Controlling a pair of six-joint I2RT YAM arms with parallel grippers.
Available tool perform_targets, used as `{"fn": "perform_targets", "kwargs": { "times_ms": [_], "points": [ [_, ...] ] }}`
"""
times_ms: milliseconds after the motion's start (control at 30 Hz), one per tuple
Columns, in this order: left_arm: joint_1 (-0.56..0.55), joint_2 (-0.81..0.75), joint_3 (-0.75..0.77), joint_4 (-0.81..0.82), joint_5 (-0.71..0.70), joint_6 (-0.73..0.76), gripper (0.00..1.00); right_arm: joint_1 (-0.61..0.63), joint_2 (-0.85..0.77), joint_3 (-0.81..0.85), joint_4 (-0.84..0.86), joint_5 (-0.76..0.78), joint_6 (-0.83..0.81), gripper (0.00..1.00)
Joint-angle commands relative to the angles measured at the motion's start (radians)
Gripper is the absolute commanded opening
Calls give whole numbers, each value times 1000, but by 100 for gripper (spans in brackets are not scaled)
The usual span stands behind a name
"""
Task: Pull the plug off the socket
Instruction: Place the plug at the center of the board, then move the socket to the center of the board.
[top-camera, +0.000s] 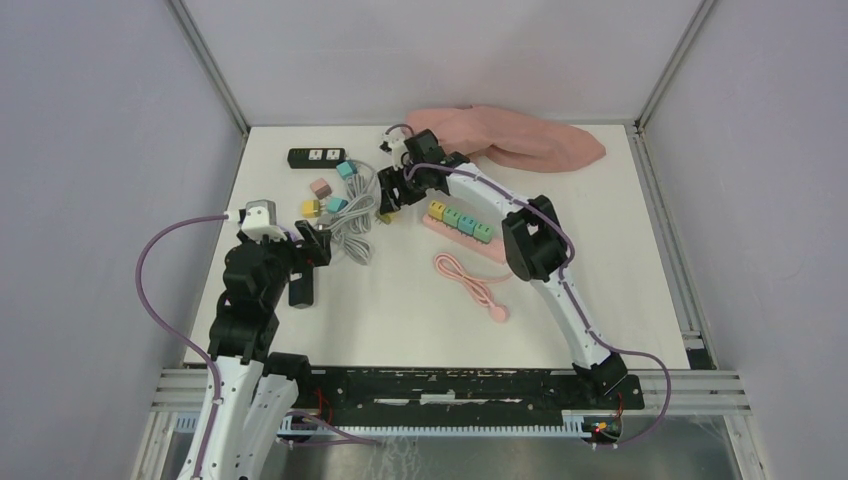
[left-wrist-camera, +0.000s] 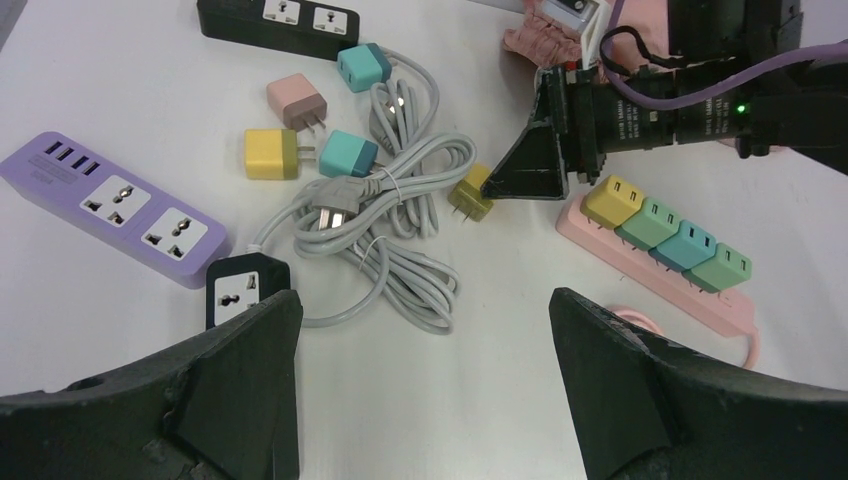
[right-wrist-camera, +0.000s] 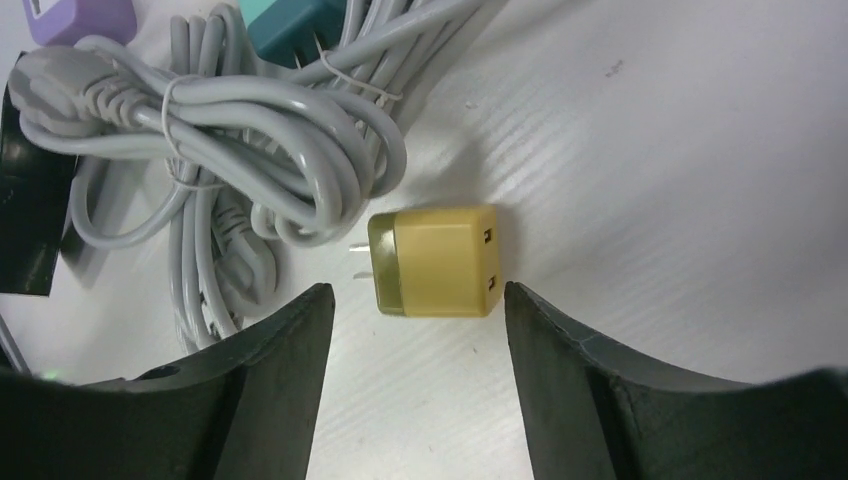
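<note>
A pink socket strip (left-wrist-camera: 632, 262) lies right of centre with a yellow plug (left-wrist-camera: 613, 200), two green plugs and a blue one (left-wrist-camera: 687, 245) seated in it; it shows in the top view too (top-camera: 455, 241). An olive-yellow plug (right-wrist-camera: 435, 262) lies loose on the table, prongs toward the grey cable. My right gripper (right-wrist-camera: 417, 295) is open right over it, its fingertips either side and nothing pinched; the left wrist view shows that plug (left-wrist-camera: 472, 193) at the gripper's tip. My left gripper (left-wrist-camera: 422, 300) hangs open above the small black socket, holding nothing.
A bundled grey cable (left-wrist-camera: 390, 220) lies mid-table. Loose pink (left-wrist-camera: 295, 100), yellow (left-wrist-camera: 268, 153) and teal (left-wrist-camera: 348, 153) plugs sit beside it. A purple power strip (left-wrist-camera: 110, 205), a small black socket (left-wrist-camera: 240, 285) and a black strip (left-wrist-camera: 280, 18) lie left and far. Pink cloth (top-camera: 510, 140) is at the back.
</note>
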Motion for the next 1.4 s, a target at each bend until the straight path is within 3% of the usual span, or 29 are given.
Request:
{"fn": "perform_targets", "kwargs": {
  "times_ms": [0, 333, 467, 667, 833, 900, 1100, 1367],
  "points": [
    [8, -12, 25, 41, 5, 35, 100, -29, -205, -39, -66, -35, -147, 69],
    [8, -48, 21, 39, 13, 33, 100, -85, -640, -355, -416, -265, -644, 71],
    [8, -55, 17, 39, 20, 29, 100, -169, -824, -581, -370, -285, -702, 72],
    [8, -64, 12, 39, 46, 30, 100, -291, -1016, -905, -126, -322, -641, 75],
    [8, -62, 7, 48, 100, 47, 99, -360, -996, -972, -59, -362, -603, 80],
    [8, -64, 5, 47, 106, 52, 99, -367, -971, -963, -105, -330, -649, 98],
    [9, -68, 1, 48, 97, 49, 99, -367, -912, -946, -151, -197, -708, 100],
    [10, -67, 0, 49, 102, 49, 99, -367, -914, -1027, -46, -128, -732, 99]
  ]
}}
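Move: The green plug at the right-hand end of the pink strip lies some 20 cm to the right of the right hand and 5 cm back, nearly at its height. The yellow plug just set down is about 2 cm left of this hand and 2 cm lower, level fore and aft. The strip's own yellow plug is about 9 cm right and 1 cm back, the gray cords some 10 cm left and level. From the left hand the green plug is around 39 cm right, 11 cm ahead and 20 cm below. The loose yellow plug is left between the already parted fingers as the right hand lifts clear of it, climbing about 18 cm while swinging right and back. Over the pink strip it keeps on to the right, some 26 cm in all, and sinks about 11 cm towards the strip's green end plug, easing slightly forward at the last while the fingers spread fully. The fingers end tipped up a little and turned somewhat counter-clockwise. ##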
